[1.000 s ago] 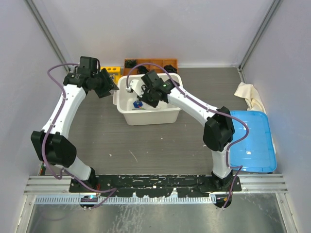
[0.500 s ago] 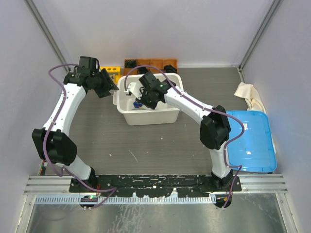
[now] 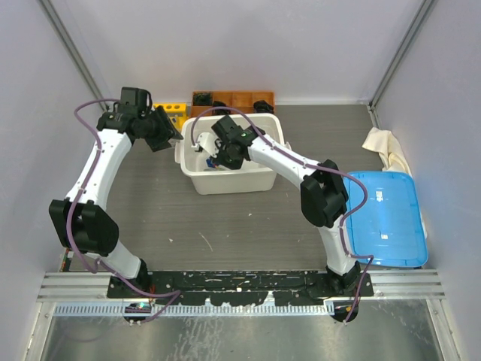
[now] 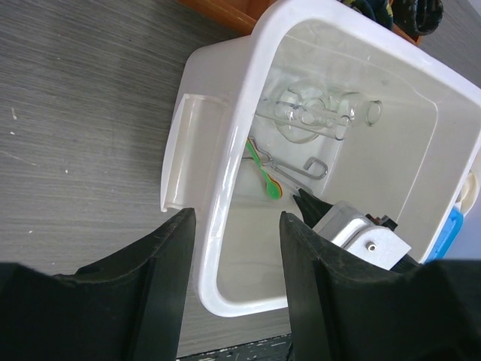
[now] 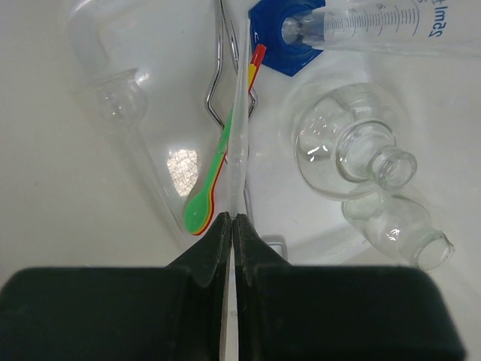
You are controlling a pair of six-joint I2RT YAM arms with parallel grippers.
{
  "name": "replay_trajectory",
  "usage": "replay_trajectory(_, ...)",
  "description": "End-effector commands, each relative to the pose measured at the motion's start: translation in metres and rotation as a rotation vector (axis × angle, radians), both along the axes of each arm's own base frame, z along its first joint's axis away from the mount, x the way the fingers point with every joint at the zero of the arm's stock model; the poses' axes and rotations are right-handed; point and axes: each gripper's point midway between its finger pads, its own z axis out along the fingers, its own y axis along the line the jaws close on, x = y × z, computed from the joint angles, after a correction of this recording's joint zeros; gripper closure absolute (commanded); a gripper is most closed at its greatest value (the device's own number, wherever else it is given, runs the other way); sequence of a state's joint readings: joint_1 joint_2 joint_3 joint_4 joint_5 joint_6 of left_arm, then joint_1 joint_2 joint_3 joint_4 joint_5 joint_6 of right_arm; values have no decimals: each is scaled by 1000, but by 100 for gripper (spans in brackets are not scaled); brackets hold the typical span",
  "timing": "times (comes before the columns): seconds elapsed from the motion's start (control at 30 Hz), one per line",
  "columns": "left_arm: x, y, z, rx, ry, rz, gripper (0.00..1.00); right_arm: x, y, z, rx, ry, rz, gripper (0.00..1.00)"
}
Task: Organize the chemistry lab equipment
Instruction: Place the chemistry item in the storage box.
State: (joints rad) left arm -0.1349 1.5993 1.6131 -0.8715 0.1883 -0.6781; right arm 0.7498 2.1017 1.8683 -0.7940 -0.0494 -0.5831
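Observation:
The white bin (image 3: 225, 184) holds the lab equipment. My right gripper (image 5: 231, 219) reaches down inside it, shut on a thin clear rod (image 5: 240, 135) that runs away from the fingertips. Beside the rod lie stacked green, yellow and red spoons (image 5: 207, 195) and metal tongs (image 5: 216, 83). Two small clear round flasks (image 5: 342, 154) (image 5: 398, 222) sit to the right, a clear thin tube with a wide end to the left. My left gripper (image 4: 237, 218) is open, its fingers above the bin's left wall. The yellow tube rack (image 3: 174, 110) stands behind it.
A graduated cylinder (image 5: 368, 26) on a blue base (image 5: 282, 45) lies in the bin. An orange compartment tray (image 3: 233, 98) stands behind the bin. A blue lid (image 3: 383, 218) and a cream cloth (image 3: 385, 147) lie at the right edge.
My right arm has moved lower inside the bin, its elbow swinging leftward. The left arm has stayed almost still.

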Motion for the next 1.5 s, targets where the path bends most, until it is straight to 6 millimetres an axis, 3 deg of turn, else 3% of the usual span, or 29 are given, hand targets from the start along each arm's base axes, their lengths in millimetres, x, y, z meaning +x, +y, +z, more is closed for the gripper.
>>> replay_trajectory(0.0, 10, -1, 17, -12, -73, -24, 50, 6, 7, 20, 21, -51, 28, 92)
replay_trajectory(0.43, 19, 3, 19, -17, -115, -15, 50, 14, -7, 9, -21, -44, 41, 92)
replay_trajectory(0.7, 22, 6, 16, -22, -126, -7, 50, 23, -26, 7, -41, -46, 58, 92)
replay_trajectory(1.07, 26, 9, 8, -31, -125, 10, 50, 21, -44, -11, -117, -54, 70, 92)
replay_trajectory(1.47, 29, 10, 6, -35, -126, 17, 50, 25, -43, -24, -125, -47, 51, 89)
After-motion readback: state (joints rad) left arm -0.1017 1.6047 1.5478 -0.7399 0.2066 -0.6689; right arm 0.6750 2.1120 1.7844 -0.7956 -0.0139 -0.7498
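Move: The right hand, shut on a thin clear stick, is already inside the storage box. The bare floor it heads for lies about 5 cm to its right, 2 cm ahead and 5 cm below. The round flask stands some 6 cm straight ahead and the small flask 8 cm ahead, 4 cm right; the spoons lie about 3 cm left and 1 cm back. From the left hand, that floor is roughly 15 cm right, 4 cm back and 18 cm down. Rightward, about 5 cm, the right hand carries the clear stick through the box away from the spoons, drifting a little forward, then sinks some 3 cm towards the bare floor beside the tongs and stops. Its wrist tilts slightly so the fingers point more steeply down, still shut on the stick. The left hand, empty and half open by the box's left rim, edges about 2 cm forward. ##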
